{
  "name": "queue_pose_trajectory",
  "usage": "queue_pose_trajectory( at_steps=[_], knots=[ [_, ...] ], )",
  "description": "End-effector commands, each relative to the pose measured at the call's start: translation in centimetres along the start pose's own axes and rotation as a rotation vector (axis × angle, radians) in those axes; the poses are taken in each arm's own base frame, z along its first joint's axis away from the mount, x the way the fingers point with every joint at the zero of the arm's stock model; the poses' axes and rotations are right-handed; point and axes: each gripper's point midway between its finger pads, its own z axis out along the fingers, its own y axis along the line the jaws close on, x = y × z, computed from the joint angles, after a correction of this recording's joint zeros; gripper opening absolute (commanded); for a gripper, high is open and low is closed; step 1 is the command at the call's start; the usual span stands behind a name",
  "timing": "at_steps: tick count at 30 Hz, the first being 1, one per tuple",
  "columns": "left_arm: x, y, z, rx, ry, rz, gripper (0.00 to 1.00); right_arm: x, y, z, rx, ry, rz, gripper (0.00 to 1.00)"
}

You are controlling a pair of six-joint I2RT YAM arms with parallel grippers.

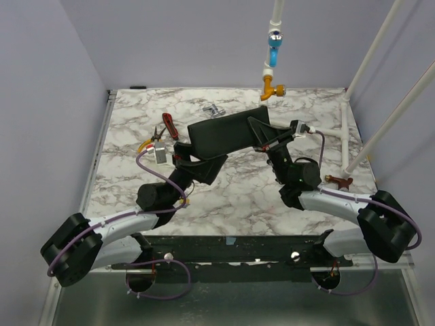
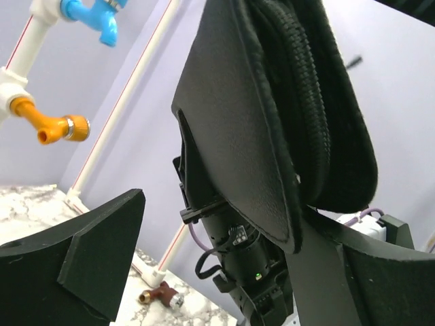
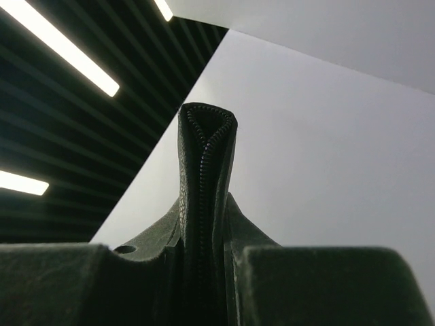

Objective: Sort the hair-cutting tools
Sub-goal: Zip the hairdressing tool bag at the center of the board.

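A black zippered pouch (image 1: 228, 132) hangs above the table between my two arms. My right gripper (image 1: 268, 139) is shut on its right end; in the right wrist view the zipper edge (image 3: 204, 149) rises straight up from between the fingers (image 3: 122, 285). My left gripper (image 1: 197, 159) is open around the pouch's left end. In the left wrist view the pouch (image 2: 238, 102) hangs by the right finger (image 2: 380, 285), with a wide gap to the left finger (image 2: 81, 265). A small silver fitting lies at the back of the table. The comb is out of view.
A red-handled tool (image 1: 170, 125) and yellow-handled pliers (image 1: 149, 144) lie on the marble table (image 1: 231, 197) to the left, close to my left wrist. A maroon-and-brass fitting (image 1: 338, 180) sits on the right. White pipes (image 1: 380, 129) stand at the right edge, and a blue valve (image 1: 273, 47) hangs at the back.
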Motion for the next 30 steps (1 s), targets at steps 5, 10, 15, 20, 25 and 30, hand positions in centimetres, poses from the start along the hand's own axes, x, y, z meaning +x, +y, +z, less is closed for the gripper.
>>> queue_pose_trajectory(
  at_steps=[5, 10, 15, 20, 25, 30],
  knots=[
    [-1.0, -2.8, 0.5, 0.094, -0.094, 0.098, 0.81, -3.7, 3.0, 0.0, -0.065, -0.184, -0.002, 0.01],
    [-0.9, -2.7, 0.2, 0.073, -0.104, 0.109, 0.82, -3.0, 3.0, 0.4, -0.063, -0.149, -0.023, 0.01],
    [-2.7, -4.1, 1.7, 0.107, -0.160, 0.129, 0.81, -2.2, 1.6, 0.0, -0.030, -0.118, 0.002, 0.01],
    [-3.2, -4.4, 3.1, 0.115, -0.184, 0.113, 0.75, -1.2, 1.1, -0.1, -0.003, -0.083, -0.014, 0.01],
    [-3.1, -4.5, 4.4, 0.123, -0.191, 0.089, 0.52, -0.4, 0.4, -0.5, 0.022, -0.052, -0.015, 0.01],
    [-2.9, -3.9, 4.6, 0.100, -0.194, 0.076, 0.24, 0.3, 0.3, -0.8, 0.041, -0.009, -0.035, 0.01]
  ],
)
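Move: My right hand still grips the folded bag by its right end. The bag's left end, still free, sits about 3 cm above my open left hand, 1 cm ahead and 1 cm to its right; from my right hand it is some 14 cm left and 5 cm back. The bag's middle is about 7 cm right of my left hand, 3 cm ahead and 4 cm up. On the table, roughly 35 cm below, the yellow-tagged tool lies 11 cm left and about level. I ease my left hand a little back and to the right, then lift it about 3 cm, ending some 2 cm right of its start, so the bag's left end comes between the fingers. Late in the lift I close them from wide open to about a third, pinching that end by its zip edges. My right hand keeps its grip, shifting a centimetre or so right and turning slightly clockwise. ##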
